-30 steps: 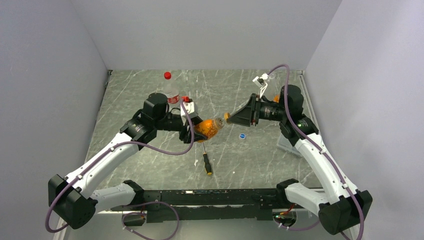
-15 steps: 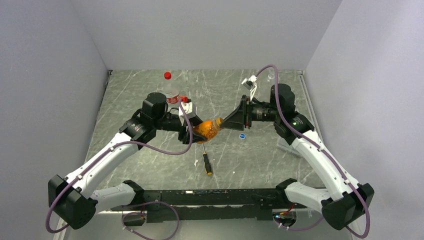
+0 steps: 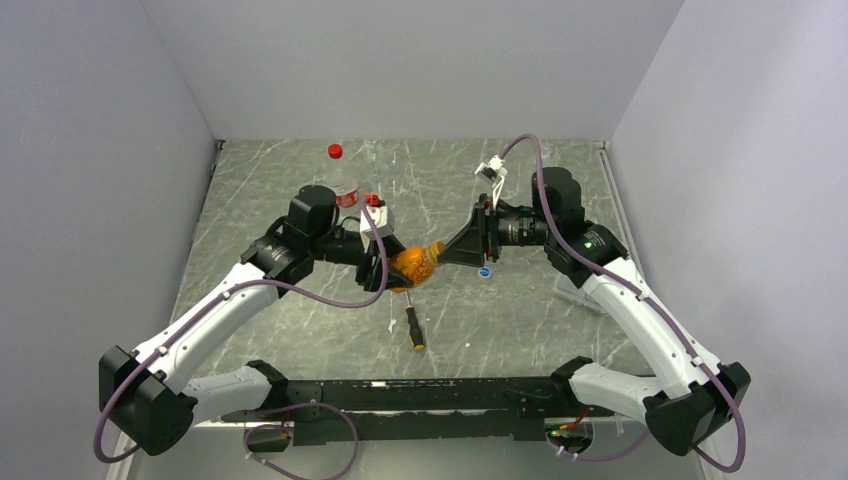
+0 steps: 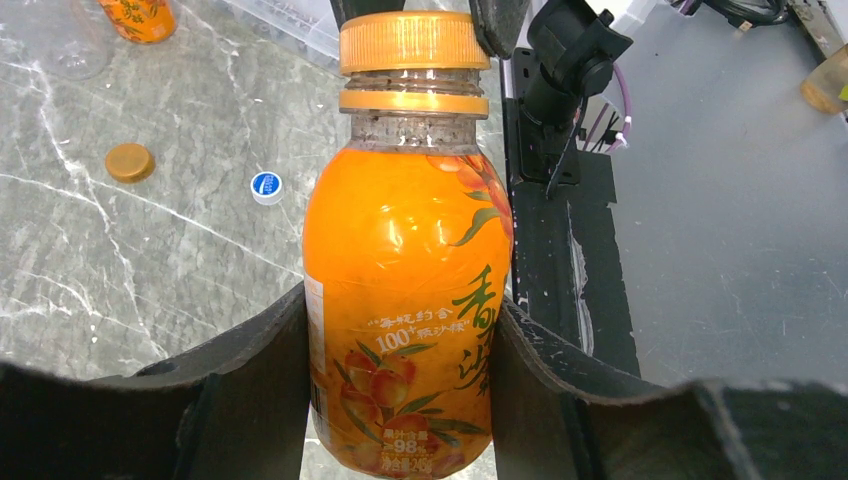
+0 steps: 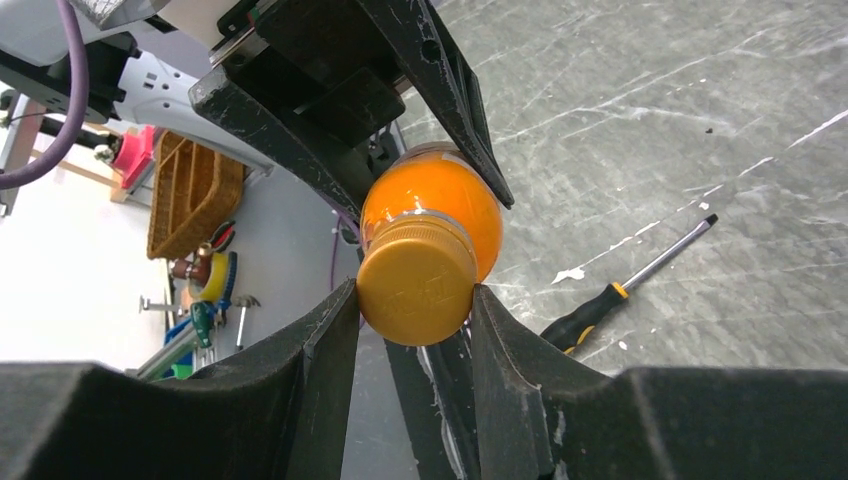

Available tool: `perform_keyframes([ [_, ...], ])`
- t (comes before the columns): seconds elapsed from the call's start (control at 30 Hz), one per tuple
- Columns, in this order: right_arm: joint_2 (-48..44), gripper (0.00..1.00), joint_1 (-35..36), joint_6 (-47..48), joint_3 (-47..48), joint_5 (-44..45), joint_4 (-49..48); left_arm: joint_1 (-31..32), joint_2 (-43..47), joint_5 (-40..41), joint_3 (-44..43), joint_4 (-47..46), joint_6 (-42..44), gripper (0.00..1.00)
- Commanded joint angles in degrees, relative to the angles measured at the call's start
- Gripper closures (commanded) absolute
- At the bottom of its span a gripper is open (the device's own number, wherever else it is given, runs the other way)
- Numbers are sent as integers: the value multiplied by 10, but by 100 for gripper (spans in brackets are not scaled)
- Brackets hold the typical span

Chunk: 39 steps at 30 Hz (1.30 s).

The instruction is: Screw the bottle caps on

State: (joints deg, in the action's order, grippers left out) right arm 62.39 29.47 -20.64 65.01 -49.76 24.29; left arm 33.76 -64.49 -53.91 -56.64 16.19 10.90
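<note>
A squat amber-orange bottle point(image 4: 405, 290) with an orange label is held off the table, tilted, with my left gripper point(image 4: 400, 345) shut on its body. An orange cap point(image 5: 416, 280) sits on the bottle's neck, and my right gripper point(image 5: 415, 305) is shut on the cap's sides. In the top view the two grippers meet mid-table: the left gripper point(image 3: 392, 266) holds the bottle point(image 3: 414, 265) and the right gripper point(image 3: 446, 250) is at its mouth. A white cap with blue centre point(image 3: 484, 271) and a loose orange cap point(image 4: 130, 162) lie on the table.
A black-and-orange screwdriver point(image 3: 413, 328) lies just in front of the bottle. A tall clear bottle with a red cap point(image 3: 340, 175) stands at the back left, and a small red thing point(image 3: 372, 199) is near it. A second orange bottle point(image 4: 140, 18) stands beside a clear box point(image 4: 285, 30).
My right gripper has carried the orange cap leftward from a gap beside the bottle onto its neck. The left gripper has kept hold of the bottle, which shifted only slightly.
</note>
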Motion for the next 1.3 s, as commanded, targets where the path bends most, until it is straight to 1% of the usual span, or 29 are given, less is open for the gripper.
perform_keyframes([
  [0.0,19,78,29,4,30,-15,16,5,-1,41,-22,-104,-21,100],
  [0.13,42,78,29,-44,44,29,39,6,0,124,-15,-148,-21,100],
  [0.2,55,79,28,-80,45,44,40,6,7,157,-3,-194,-30,100],
  [0.27,59,81,29,-136,37,60,23,10,12,193,11,-240,-34,100],
  [0.33,62,81,29,-177,29,69,6,16,12,217,16,-267,-29,100],
  [0.4,68,81,29,-208,29,66,-6,25,8,235,14,-274,-13,100],
  [0.47,83,81,28,-225,43,62,4,39,6,253,12,-271,20,100],
  [0.63,102,83,30,-271,71,110,62,82,6,340,15,-268,92,100],
  [0.73,100,83,30,-307,70,150,71,108,4,396,19,-278,123,100],
  [0.83,102,83,30,-339,71,164,66,135,0,440,25,-283,157,100],
  [0.93,103,81,30,-350,81,175,66,151,0,461,34,-290,169,100],
  [1.07,105,66,30,-327,119,202,93,152,5,455,43,-270,140,100],
  [1.2,87,35,29,-283,155,240,122,146,23,453,72,-245,90,100],
  [1.27,74,20,30,-251,178,269,144,129,34,427,85,-229,56,100],
])
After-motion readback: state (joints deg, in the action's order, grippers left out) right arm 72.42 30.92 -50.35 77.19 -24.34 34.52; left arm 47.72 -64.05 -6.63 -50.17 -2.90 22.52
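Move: The orange cap already sits between my right fingers on the mouth of the orange bottle in my left. The bottle's middle is some 6 cm left of my right hand and 5 below; the cap is roughly 6 cm right of my left hand, 5 above. About 31 cm beneath my right hand lie the screwdriver, 6 cm left and 3 ahead, and the blue cap, 10 right and 12 ahead. I twist the bottle and the cap against each other in the air: both hands sweep forward about 8 cm while my left swings counter-clockwise and my right clockwise, each some 30 degrees, and they roll opposite ways by about as much, in the tightening sense. My left keeps its grip; at the end my right opens to free the cap and starts back slightly. ##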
